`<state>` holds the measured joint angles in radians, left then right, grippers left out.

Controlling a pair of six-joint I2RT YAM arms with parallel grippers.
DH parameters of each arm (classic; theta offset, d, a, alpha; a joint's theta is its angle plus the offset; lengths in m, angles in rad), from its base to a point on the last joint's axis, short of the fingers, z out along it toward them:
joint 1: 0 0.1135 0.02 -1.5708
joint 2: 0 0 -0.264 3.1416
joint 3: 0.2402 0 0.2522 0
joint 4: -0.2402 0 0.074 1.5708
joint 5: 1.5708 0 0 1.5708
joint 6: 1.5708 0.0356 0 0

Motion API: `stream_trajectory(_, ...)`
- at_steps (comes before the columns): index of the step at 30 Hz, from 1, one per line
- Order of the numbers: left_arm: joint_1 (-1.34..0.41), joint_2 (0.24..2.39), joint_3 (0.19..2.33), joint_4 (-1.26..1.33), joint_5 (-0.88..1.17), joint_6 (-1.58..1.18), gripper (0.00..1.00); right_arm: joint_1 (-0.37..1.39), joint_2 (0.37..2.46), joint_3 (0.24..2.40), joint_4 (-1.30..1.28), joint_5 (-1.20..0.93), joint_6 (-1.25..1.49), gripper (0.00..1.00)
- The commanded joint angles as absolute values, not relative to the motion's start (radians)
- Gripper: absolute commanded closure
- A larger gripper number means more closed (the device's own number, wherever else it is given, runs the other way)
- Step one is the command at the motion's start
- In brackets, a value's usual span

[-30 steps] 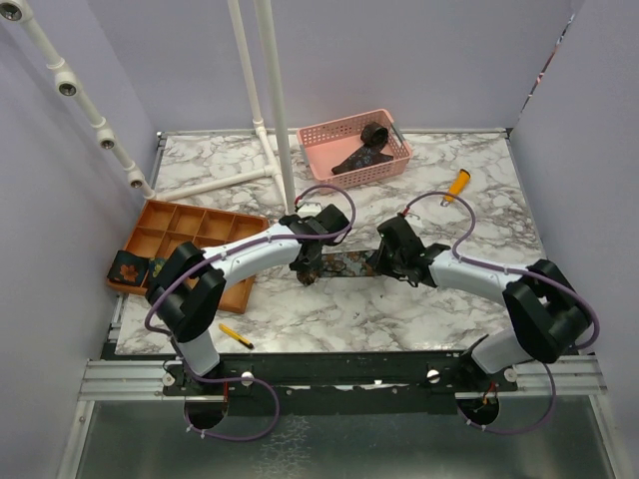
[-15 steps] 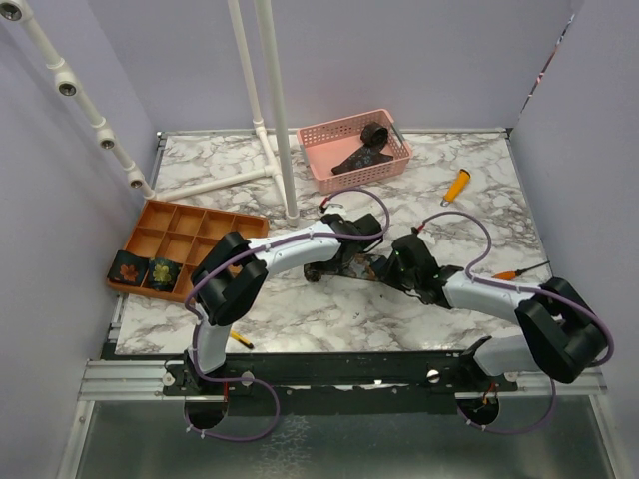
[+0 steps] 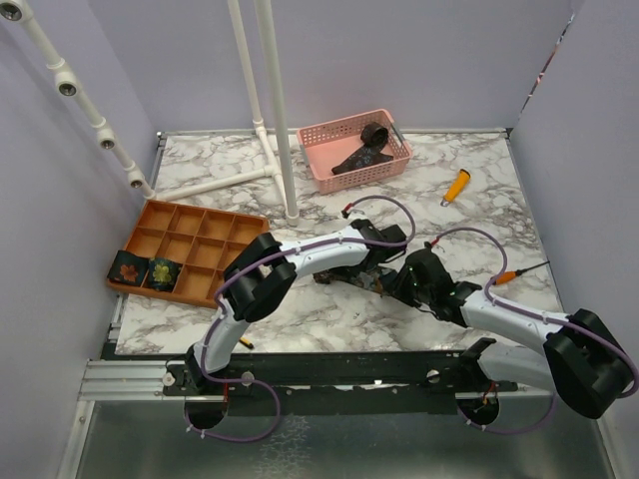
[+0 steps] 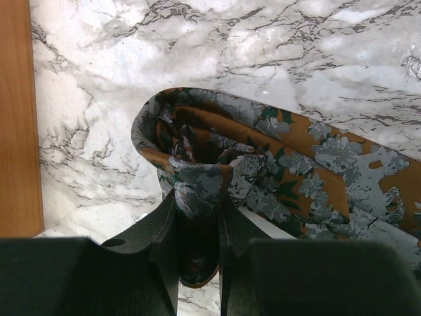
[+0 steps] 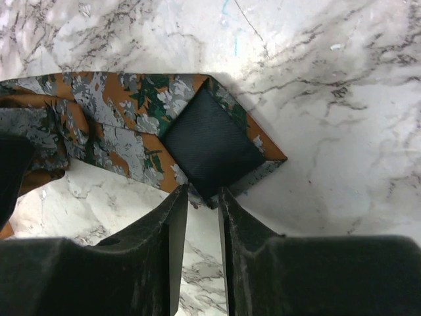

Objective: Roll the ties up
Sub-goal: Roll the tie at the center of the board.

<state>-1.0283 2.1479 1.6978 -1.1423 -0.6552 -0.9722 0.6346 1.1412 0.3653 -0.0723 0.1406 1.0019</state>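
Observation:
A brown tie [image 4: 296, 171] with a grey and green floral pattern lies across the marble table [image 3: 469, 230], between the two grippers. Its left end is bunched up, and my left gripper [image 4: 197, 204] is shut on that bunch. The other end is a pointed tip [image 5: 210, 148] turned over to show dark lining. My right gripper [image 5: 202, 194] stands at that tip, its jaws a narrow gap apart with the tip's corner at the fingertips. From above, the tie [image 3: 344, 276] is a dark strip beside the left gripper [image 3: 377, 261] and right gripper [image 3: 409, 283].
An orange compartment tray [image 3: 190, 235] at the left holds two rolled ties [image 3: 128, 267]. A pink basket [image 3: 321, 135] at the back holds more dark ties. Orange-handled tools [image 3: 455, 186] lie at the right. White pipe posts [image 3: 277, 110] stand behind centre.
Both arms have swung to the right and slightly nearer, and the tie has moved to the right with them. The left gripper's hold looks the same.

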Motion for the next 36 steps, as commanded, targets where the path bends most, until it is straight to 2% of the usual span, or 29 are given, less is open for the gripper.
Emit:
stream_trajectory(1,-1.047,2.215,1.746,-1.194,-0.689,-1.041,1.00,0.637,1.099,0.345,-0.303,0.146,0.985,0.67)
stream_trajectory(9,-1.059,2.265,1.804,-1.138,-0.628,-0.972,1.00,0.636,0.948,0.348,-0.368,0.103,0.963,0.53)
stream_trajectory(22,-1.072,2.206,1.771,-0.992,-0.493,-0.893,0.31,0.637,0.837,0.396,-0.473,0.087,0.953,0.50)
stream_trajectory(30,-1.074,2.110,1.752,-0.959,-0.453,-0.871,0.11,0.636,0.830,0.415,-0.461,0.053,0.885,0.49)
stream_trajectory(33,-1.072,2.058,1.737,-0.944,-0.456,-0.860,0.02,0.637,0.821,0.431,-0.466,0.044,0.852,0.41)
stream_trajectory(36,-1.071,2.010,1.722,-0.940,-0.456,-0.848,0.01,0.637,0.819,0.445,-0.455,0.020,0.820,0.33)
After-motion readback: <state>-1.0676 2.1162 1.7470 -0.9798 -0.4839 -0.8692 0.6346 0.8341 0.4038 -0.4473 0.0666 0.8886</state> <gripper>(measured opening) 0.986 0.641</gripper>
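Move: The left hand still pinches the tie's roll, and the loose tail end lies some 11 cm to its right, about 3 cm farther out and 3 cm lower. The orange tray's middle is roughly 29 cm to the left hand's left and 6 cm ahead. From the right hand the tail end lies about 3 cm ahead, 1 cm left and 2 cm down; the orange screwdriver lies about 20 cm to its right and 4 cm ahead. Rightward along the tie towards its tail end, the left hand creeps a couple of centimetres with the roll pinched, then opens wide while sliding on, about 7 cm in all; it dips, rises at the end, and rolls some 15 degrees, left side down. The right hand draws back about 4 cm from the tail end, drifting right and rising 3 cm, its fingers opening partway. ##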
